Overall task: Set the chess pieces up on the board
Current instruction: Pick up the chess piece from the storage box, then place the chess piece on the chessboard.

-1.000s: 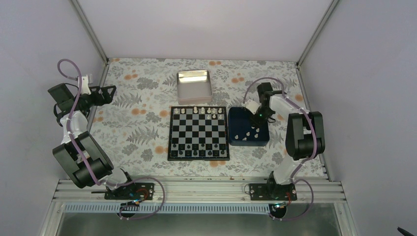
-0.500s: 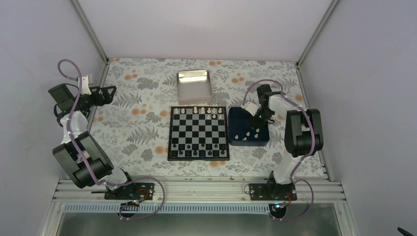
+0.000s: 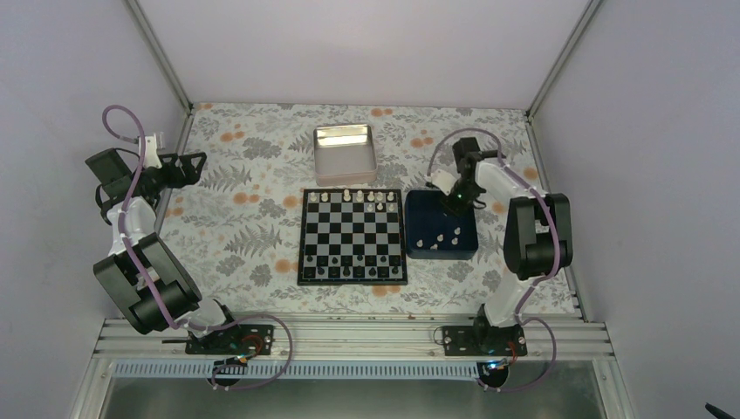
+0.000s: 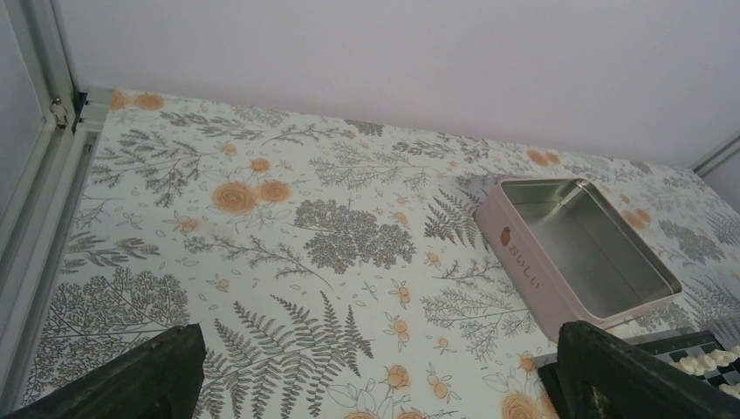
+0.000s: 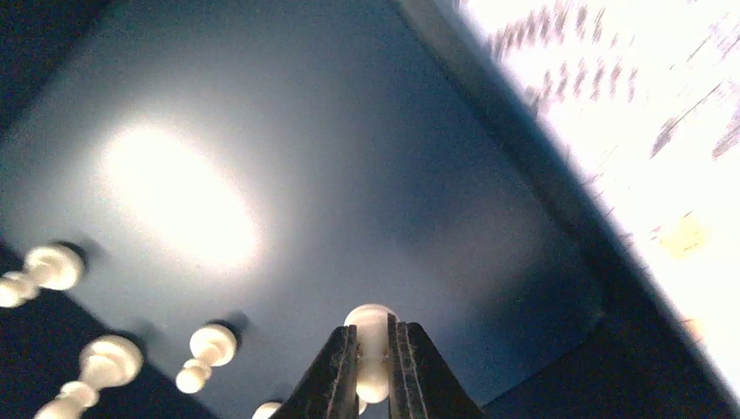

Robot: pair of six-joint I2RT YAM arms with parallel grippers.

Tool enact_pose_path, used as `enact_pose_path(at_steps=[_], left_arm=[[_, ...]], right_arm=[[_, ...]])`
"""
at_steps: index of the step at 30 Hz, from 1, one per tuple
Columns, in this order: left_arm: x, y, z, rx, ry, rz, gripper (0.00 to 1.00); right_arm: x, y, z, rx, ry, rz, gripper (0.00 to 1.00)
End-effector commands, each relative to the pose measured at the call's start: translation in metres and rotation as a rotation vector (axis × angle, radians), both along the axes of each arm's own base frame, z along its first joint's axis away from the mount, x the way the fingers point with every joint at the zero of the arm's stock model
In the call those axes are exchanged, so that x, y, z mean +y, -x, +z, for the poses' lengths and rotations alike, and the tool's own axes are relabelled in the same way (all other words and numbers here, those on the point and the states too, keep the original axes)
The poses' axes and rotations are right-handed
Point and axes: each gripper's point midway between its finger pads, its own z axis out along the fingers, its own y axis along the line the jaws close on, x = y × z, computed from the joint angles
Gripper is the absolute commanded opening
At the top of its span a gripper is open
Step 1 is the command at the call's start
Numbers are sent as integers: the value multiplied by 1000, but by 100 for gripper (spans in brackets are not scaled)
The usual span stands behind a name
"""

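Observation:
The chequered board lies mid-table with several white chess pieces on its far row and dark ones along its near row. To its right is a dark blue tray holding more white pieces. My right gripper hangs over the tray's far half. In the right wrist view it is shut on a white chess piece above the tray floor, with other pieces lying to the left. My left gripper is open and empty at the far left.
A shiny metal tin stands empty behind the board. The cloth is floral, with frame rails at the sides and near edge. The board's corner shows by my left gripper's right finger.
My right gripper has shut on a white piece in the blue tray and shifted slightly toward the far side. The left arm has not moved.

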Motion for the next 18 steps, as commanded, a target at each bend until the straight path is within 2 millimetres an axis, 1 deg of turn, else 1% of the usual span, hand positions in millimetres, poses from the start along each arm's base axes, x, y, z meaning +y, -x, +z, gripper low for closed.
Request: enact_pose_path(at_steps=[1,2,3,6,8,10,14,18], left_arm=[[0,1,6,-29,-6,-15,100],[0,1,6,-29,-5,-14,100],[0,1,6,-29,-6,-13,100],[0,0,6,-26,-6,-10,100],[1,0,6,-26,-9,-9,100],[0,0,6,-27,-9,-9,100],[1,0,6,-25,-9,-10,100],[2,1,7,-24,-13,-5,100]], right_arm=[[42,-16,54,-106,-22,89,7],[54,-17,62,-116,-24,114,7],[68,-22,74,-140,-29,142,7],[109,-29,95,-179,-40,222,7],[138,-30,104,-200,-63,280,7],[166,-29,108,-203,-87,335,7],[208,-26,94,-174,-83,421,7],[238,-23,68,-133,-81,476,8]])
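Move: The right gripper already holds a white chess piece just off the floor of the blue storage box. Its likely square, the empty one beside the leftmost white pawn, lies about 25 cm left, 3 cm ahead and 3 cm lower; that pawn is some 22 cm left and 3 cm ahead. A back-row piece stands 3 cm beyond the square. The nearest piece left in the box lies 4 cm back and 3 cm right. From the idle left hand, the square is roughly 43 cm right, 3 cm back and 20 cm down. Keep the right fingers shut on the white piece and swing it quickly left out of the storage box, about 22 cm, rising some 12 cm on the way and easing slightly forward. Begin sinking again, a few centimetres, towards the white end of the board, while the hand turns about 25 degrees counter-clockwise and its fingertips tilt a little outward. ##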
